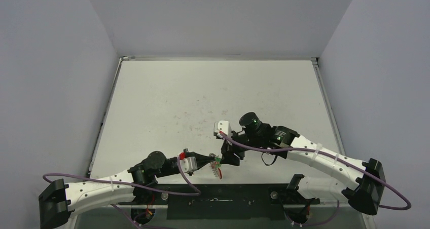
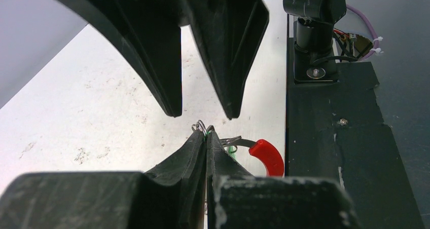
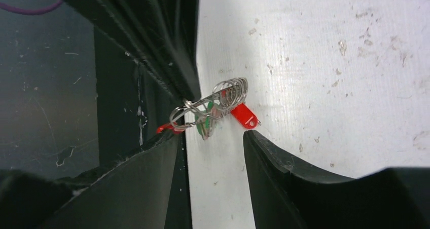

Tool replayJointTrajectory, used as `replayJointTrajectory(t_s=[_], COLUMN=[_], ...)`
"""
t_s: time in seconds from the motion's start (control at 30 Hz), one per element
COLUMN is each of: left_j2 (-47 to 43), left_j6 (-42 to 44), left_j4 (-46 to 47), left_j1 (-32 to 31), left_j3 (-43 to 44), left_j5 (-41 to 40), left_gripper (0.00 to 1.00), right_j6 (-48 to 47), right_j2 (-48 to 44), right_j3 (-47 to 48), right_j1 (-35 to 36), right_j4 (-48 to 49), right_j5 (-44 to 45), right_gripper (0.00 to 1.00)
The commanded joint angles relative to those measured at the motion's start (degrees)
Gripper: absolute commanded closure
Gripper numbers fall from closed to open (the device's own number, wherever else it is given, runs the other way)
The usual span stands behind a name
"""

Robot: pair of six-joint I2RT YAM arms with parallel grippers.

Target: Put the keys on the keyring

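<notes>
My left gripper [image 2: 207, 136] is shut on the silvery wire of the keyring [image 2: 201, 126], held well above the table near its front edge. The ring's red sleeve [image 2: 267, 156] curves out to the right of the fingers. In the right wrist view the keyring [image 3: 225, 98] shows as silvery coils with a red tab [image 3: 246, 116], and the green-headed keys [image 3: 205, 122] hang in the bundle. My right gripper [image 3: 210, 138] is open, its fingertips just short of the bundle and holding nothing. From above, the keys [image 1: 217, 164] hang between the left gripper [image 1: 210, 160] and the right gripper [image 1: 229, 157].
A black base plate [image 2: 334, 153] runs along the table's near edge, directly beside the bundle, with the right arm's mount [image 2: 314, 41] bolted on it. The white, scuffed table [image 1: 213, 97] stretches back to grey walls on three sides.
</notes>
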Motion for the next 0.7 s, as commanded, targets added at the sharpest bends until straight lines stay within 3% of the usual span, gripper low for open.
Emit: replayJointTrajectory(t_s=[0.0, 0.5, 0.67], left_j2=[-0.7, -0.9, -1.2], left_j6=[-0.2, -0.3, -0.3], left_j4=[3.8, 3.8, 3.8], left_j1=[-0.3, -0.3, -0.3], left_j3=[0.9, 1.0, 1.0], left_j5=[0.1, 0.6, 0.4], left_gripper=[1.0, 1.0, 1.0], right_j6=[-2.7, -5.2, -6.1], right_j2=[-5.2, 0.5, 1.6], right_j3=[-1.7, -3.5, -3.5], right_j1=[-0.5, -0.8, -1.0], right_j4=[7.9, 14.8, 13.5], right_j5=[-6.0, -12.1, -11.7], right_gripper=[0.48, 0.6, 0.85])
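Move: The metal loop of the keyring, held at the left fingertips, lies about 3 cm to the right hand's left, 1 cm back and 1 cm above it; from the left hand it juts some 1 cm to the right, level and neither ahead nor back. The green key tag hangs roughly 2 cm left, 1 cm back and 3 cm below the right hand, and the keyring's red sleeve about 5 cm back, 2 cm left and 5 cm below. The keyring's loop stays pinched in the still left fingers while the right hand arcs in on it: up nearly 3 cm and slightly back, then left and down, ending some 2 cm farther left and 1 cm back. The right wrist turns about 10 degrees counter-clockwise and rolls its left side up as much; its half-open fingers straddle the loop at the left fingertips and close to about half their gap. ##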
